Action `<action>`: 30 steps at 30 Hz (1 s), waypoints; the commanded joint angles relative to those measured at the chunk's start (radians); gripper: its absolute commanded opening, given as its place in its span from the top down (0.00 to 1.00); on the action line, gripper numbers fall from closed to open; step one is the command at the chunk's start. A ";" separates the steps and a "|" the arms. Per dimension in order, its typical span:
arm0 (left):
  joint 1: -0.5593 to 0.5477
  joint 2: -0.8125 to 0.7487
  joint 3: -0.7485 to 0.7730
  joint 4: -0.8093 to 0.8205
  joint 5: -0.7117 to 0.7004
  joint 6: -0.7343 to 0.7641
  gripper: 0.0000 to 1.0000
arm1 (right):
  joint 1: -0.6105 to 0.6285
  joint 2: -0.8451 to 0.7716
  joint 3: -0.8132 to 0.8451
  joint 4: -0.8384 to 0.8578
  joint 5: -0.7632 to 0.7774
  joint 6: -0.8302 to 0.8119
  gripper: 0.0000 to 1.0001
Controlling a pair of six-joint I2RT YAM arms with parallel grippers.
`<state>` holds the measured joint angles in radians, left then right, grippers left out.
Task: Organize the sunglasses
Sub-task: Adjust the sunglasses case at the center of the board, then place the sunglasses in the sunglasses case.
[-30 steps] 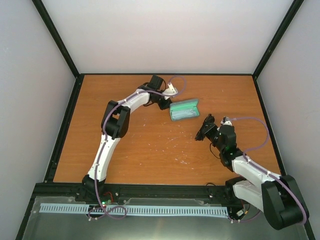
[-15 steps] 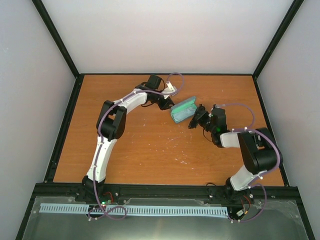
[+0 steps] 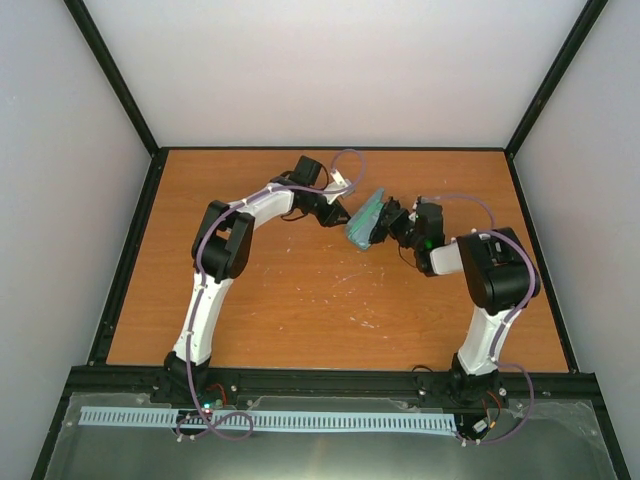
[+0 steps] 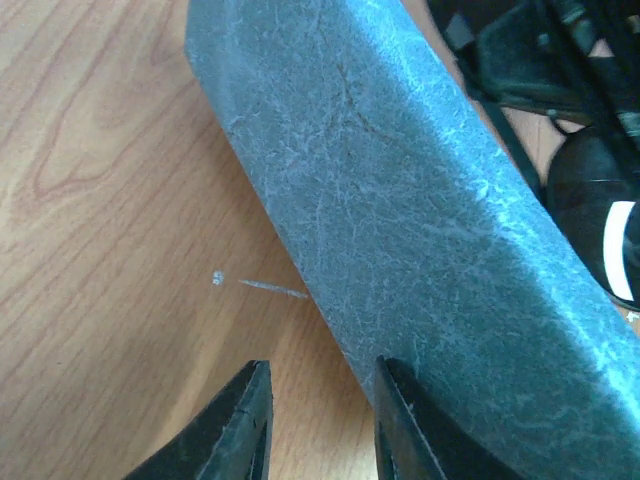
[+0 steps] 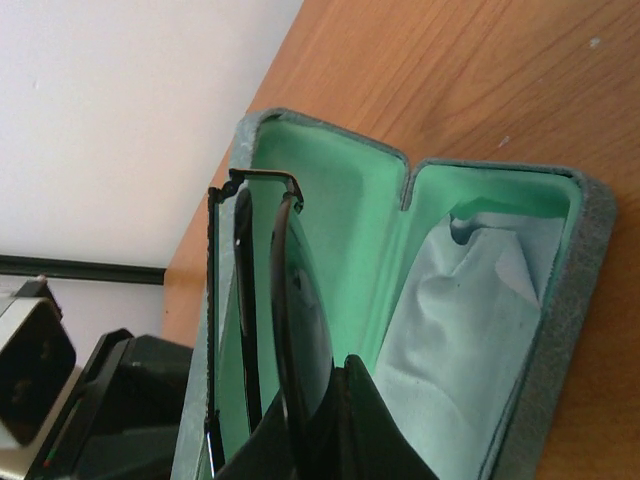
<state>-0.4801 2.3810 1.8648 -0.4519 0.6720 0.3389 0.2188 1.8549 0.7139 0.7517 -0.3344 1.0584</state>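
Note:
The grey-blue case (image 3: pixel 362 222) stands tipped between my two grippers at the table's far middle. In the right wrist view it is open (image 5: pixel 300 160), green inside, with the pale blue cloth (image 5: pixel 470 330) lying in one half. My right gripper (image 3: pixel 386 226) is shut on the folded black sunglasses (image 5: pixel 292 300) and holds them edge-on at the open case, over its green half. My left gripper (image 4: pixel 320 420) is open behind the case's outer shell (image 4: pixel 400 200), its right finger (image 4: pixel 405 425) against the shell's edge. A dark lens (image 4: pixel 585 205) shows past the case.
Black frame rails run along the orange wooden table's (image 3: pixel 300 300) edges, with white walls behind. The left arm (image 3: pixel 225 240) stretches across the table's left half. The right arm (image 3: pixel 495 270) folds back along the right side.
My right gripper has carried the sunglasses left and farther, up to the case. The case has turned from lying flat and open to standing tipped against my left gripper.

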 commanded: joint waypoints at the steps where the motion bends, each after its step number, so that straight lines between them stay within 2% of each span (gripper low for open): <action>1: -0.012 -0.033 0.000 0.033 0.041 -0.028 0.69 | -0.015 0.071 0.066 0.011 -0.055 -0.011 0.97; 15: -0.012 -0.108 -0.066 0.008 0.076 0.039 0.70 | -0.024 0.217 0.233 -0.032 -0.169 0.015 0.97; 21: -0.011 -0.103 -0.068 0.014 0.085 0.035 0.70 | -0.022 0.207 0.240 -0.132 -0.151 -0.011 0.97; 30: -0.012 -0.102 -0.064 0.015 0.094 0.034 0.70 | -0.010 0.256 0.243 -0.093 -0.138 0.042 0.97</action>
<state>-0.4812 2.3108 1.7939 -0.4423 0.7380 0.3573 0.2028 2.0758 0.9352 0.6411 -0.4797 1.0775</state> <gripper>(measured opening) 0.300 0.039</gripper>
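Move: The open sunglasses case stands slantwise between the hands. From the right hand, which already holds the folded sunglasses, its middle is about 3 cm ahead, 4 cm to the left and some 5 cm lower. The folded cloth lies in its right half, roughly 3 cm ahead, 3 cm left and 6 cm below that hand. For the left hand, the case is about level ahead, 5 cm to the right and 2 cm lower. Forward and down, the right hand carries the sunglasses over and towards the open case, about 4 cm ahead with some drift left, then eases back slightly while sinking to about 4 cm below its start. It tips down a little and keeps its pinch on the sunglasses. The left hand, fingers still partly open beside the case's outer face, rises and draws back about 2 cm each. ##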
